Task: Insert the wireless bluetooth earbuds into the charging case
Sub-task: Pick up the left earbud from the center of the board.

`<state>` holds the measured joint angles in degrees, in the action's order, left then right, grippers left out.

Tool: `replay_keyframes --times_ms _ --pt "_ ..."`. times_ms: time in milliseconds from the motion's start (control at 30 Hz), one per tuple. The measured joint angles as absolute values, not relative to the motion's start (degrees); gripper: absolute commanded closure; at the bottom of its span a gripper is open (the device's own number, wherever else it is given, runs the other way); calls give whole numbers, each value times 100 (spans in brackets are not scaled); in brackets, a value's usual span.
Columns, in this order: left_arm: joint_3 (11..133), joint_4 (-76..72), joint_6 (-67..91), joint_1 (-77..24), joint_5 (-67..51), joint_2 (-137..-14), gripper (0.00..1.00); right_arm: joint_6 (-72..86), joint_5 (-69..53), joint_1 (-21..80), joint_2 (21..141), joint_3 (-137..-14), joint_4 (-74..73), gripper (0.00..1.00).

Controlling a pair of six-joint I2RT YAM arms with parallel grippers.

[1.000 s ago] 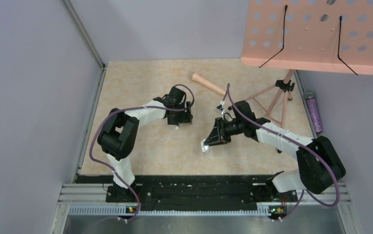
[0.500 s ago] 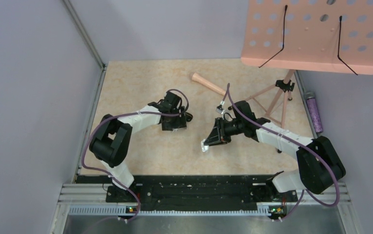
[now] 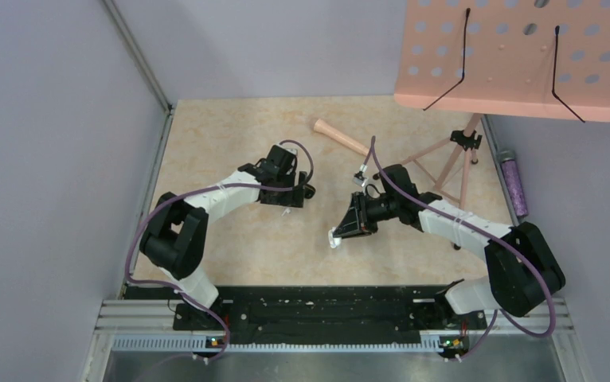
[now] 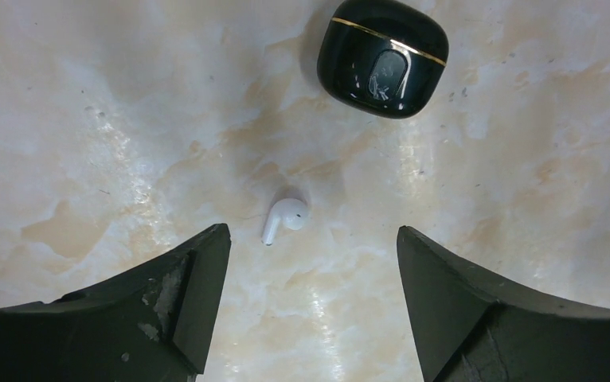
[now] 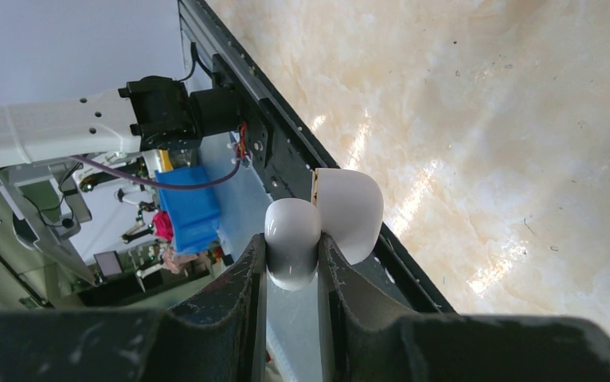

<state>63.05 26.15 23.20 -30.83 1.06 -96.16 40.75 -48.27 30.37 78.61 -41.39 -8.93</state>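
One white earbud (image 4: 284, 221) with a short stem lies flat on the marble tabletop. It sits just ahead of my left gripper (image 4: 311, 247), which is open and empty, nearer the left fingertip (image 4: 206, 255) than the right one. In the top view the left gripper (image 3: 287, 199) hangs over the table's middle. My right gripper (image 5: 292, 263) is shut on a glossy white charging case (image 5: 292, 239), whose other half (image 5: 351, 208) stands open beside it. It holds the case above the table (image 3: 336, 236), tilted toward the near edge.
A closed black case with a gold line (image 4: 382, 56) lies beyond the earbud. A pink music stand (image 3: 517, 56) with tripod legs (image 3: 449, 163) fills the back right. A wooden stick (image 3: 340, 137) and a purple bottle (image 3: 514, 183) lie nearby. A black rail (image 3: 318, 306) runs along the near edge.
My left arm's elbow has swung left, its gripper has shifted slightly left, and its jaws have opened wider. The right arm and the white case have not moved.
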Motion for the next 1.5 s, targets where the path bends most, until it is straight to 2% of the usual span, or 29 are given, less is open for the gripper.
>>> replay_keyframes --times_ms 433,867,1500 --pt "6582 3015 1079 -3122 19 -9784 40 4115 -4823 3103 7896 -4224 -854 100" --pt "6923 3354 882 -3144 -99 -10309 50 4115 -4805 3114 7905 -4244 -845 100" --pt "7000 3492 854 -3155 119 -10624 56 4115 -4805 3114 7905 -4244 -845 100"
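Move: Just below the left hand lies the left earbud, about 5 cm down and roughly 1 cm back and 1 cm to the left. The black case stands some 4 cm ahead and 4 cm to the right of this hand, 4 cm down. The white case is held in the right fingers, roughly 6 cm back, 10 cm right and 6 cm above the left hand. From the right hand the earbud lies about 5 cm ahead, 11 cm left and 12 cm below. Turning about 15 degrees clockwise first and hovering at its height, the left hand then sinks nearly 4 cm onto the earbud, ending about 1 cm left and slightly back. Meanwhile its fingers tip closer to straight down and close from wide to about half open, one on each side of the earbud, with no grip yet. The right hand keeps its hold on the white case, practically still. ##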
